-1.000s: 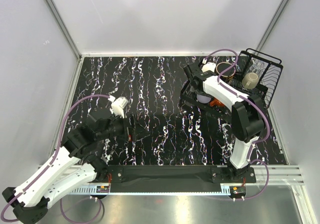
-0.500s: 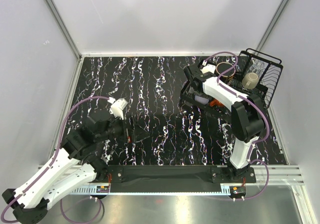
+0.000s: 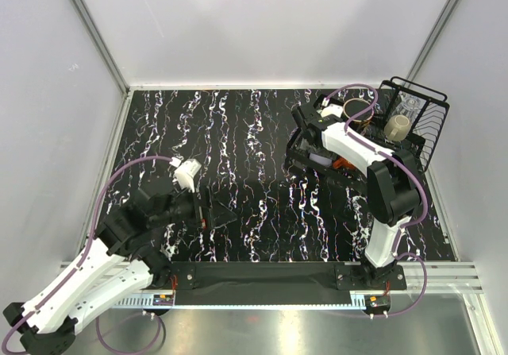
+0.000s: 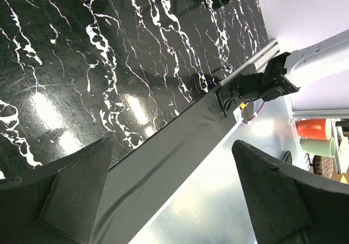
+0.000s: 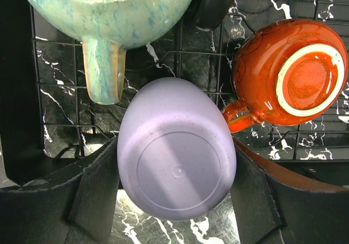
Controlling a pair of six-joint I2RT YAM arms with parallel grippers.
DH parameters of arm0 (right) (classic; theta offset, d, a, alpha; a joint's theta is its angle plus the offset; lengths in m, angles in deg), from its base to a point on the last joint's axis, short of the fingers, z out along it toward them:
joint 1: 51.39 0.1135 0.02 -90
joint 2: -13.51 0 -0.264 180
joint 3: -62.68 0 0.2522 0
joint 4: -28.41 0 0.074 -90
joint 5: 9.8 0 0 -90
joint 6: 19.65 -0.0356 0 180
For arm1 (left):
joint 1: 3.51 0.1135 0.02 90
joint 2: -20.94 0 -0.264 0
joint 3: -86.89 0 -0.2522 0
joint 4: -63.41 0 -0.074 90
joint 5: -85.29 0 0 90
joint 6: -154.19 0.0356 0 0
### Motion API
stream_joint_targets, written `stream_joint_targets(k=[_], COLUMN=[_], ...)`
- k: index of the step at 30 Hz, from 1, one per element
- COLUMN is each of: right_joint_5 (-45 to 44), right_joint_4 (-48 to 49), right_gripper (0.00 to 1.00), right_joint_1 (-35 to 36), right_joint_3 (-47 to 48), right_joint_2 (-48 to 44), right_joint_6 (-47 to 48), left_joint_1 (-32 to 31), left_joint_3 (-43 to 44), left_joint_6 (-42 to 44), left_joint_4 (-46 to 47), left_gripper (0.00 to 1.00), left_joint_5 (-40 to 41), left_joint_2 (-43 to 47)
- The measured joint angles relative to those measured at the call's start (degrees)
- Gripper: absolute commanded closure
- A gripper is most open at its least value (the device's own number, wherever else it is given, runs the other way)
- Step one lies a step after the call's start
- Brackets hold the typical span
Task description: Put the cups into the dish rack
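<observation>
The black wire dish rack (image 3: 432, 133) stands at the table's far right. In it are a beige mug (image 3: 398, 126), a clear glass (image 3: 411, 102) and a dark mug (image 3: 355, 107). My right gripper (image 5: 175, 151) reaches into the rack's near left end, shut on the upside-down lavender tumbler (image 5: 177, 151), with a finger pressed on each side. Just beyond the tumbler lie a teal-green mug (image 5: 109, 15) and a small orange mug (image 5: 289, 72), bottom up, on the rack's grid (image 5: 54, 85). My left gripper (image 3: 216, 212) hangs open and empty over the near left of the table.
A black rail (image 3: 262, 275) runs along the table's near edge, with both arm bases on it. Grey walls enclose the table on three sides. In the left wrist view a red cup (image 4: 313, 128) and a green cup (image 4: 319, 146) stand off the table.
My left arm has hardly moved, its gripper still open. The right gripper has hardly moved and keeps its hold on the tumbler.
</observation>
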Motion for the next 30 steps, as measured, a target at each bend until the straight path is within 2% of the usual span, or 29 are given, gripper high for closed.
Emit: stream_joint_targets(k=[2,3,8,14,21,30], right_joint_5=[0.13,0.2,1.14,1.14,0.35,-2.58], right_joint_4=[0.0,0.0,-0.13,-1.05,-3.61,-7.89], right_gripper=[0.25,0.18,0.08,0.0,0.0,0.0], right_joint_1=[0.0,0.0,0.0,0.2,3.23,12.87], right_joint_3=[-0.2,-0.42,-0.76,-0.76,-0.61,1.92], right_joint_2=[-0.22,-0.42,-0.85,-0.87,-3.45,-10.21], right_joint_6=[-0.11,-0.15,0.07,0.68,1.49,1.27], left_joint_1=[0.0,0.0,0.0,0.0,0.0,0.0], left_joint_3=[-0.2,-0.28,-0.5,-0.72,-2.32,-5.46], left_joint_6=[-0.2,-0.35,-0.72,-1.86,-3.1,-5.07], left_joint_4=[-0.13,-0.15,-0.26,-0.22,-0.2,0.35], left_gripper=[0.01,0.01,0.01,0.01,0.01,0.01], left_joint_5=[-0.07,-0.07,-0.11,-0.35,-0.83,-0.9], left_joint_2=[0.37,0.66,1.33,1.51,2.16,2.34])
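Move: Between the right fingers sits the lilac cup, its middle about 1 cm ahead of the hand point and 1 cm below. The teal mug lies some 12 cm ahead and 2 cm to the right of that hand, the orange mug level with it and roughly 8 cm to its right, both a couple of centimetres lower. From the left hand the lilac cup is about 25 cm ahead, 28 cm to the right and 13 cm below. Letting go of the lilac cup, the right hand spreads its fingers fully while easing back only about 1 cm, then speeds up, left and back (some 7, 6 and 5 cm) away from the cup and the mugs, turning about 15 degrees counter-clockwise. The empty left hand, still open, sinks about 3 cm and tips slightly down. ##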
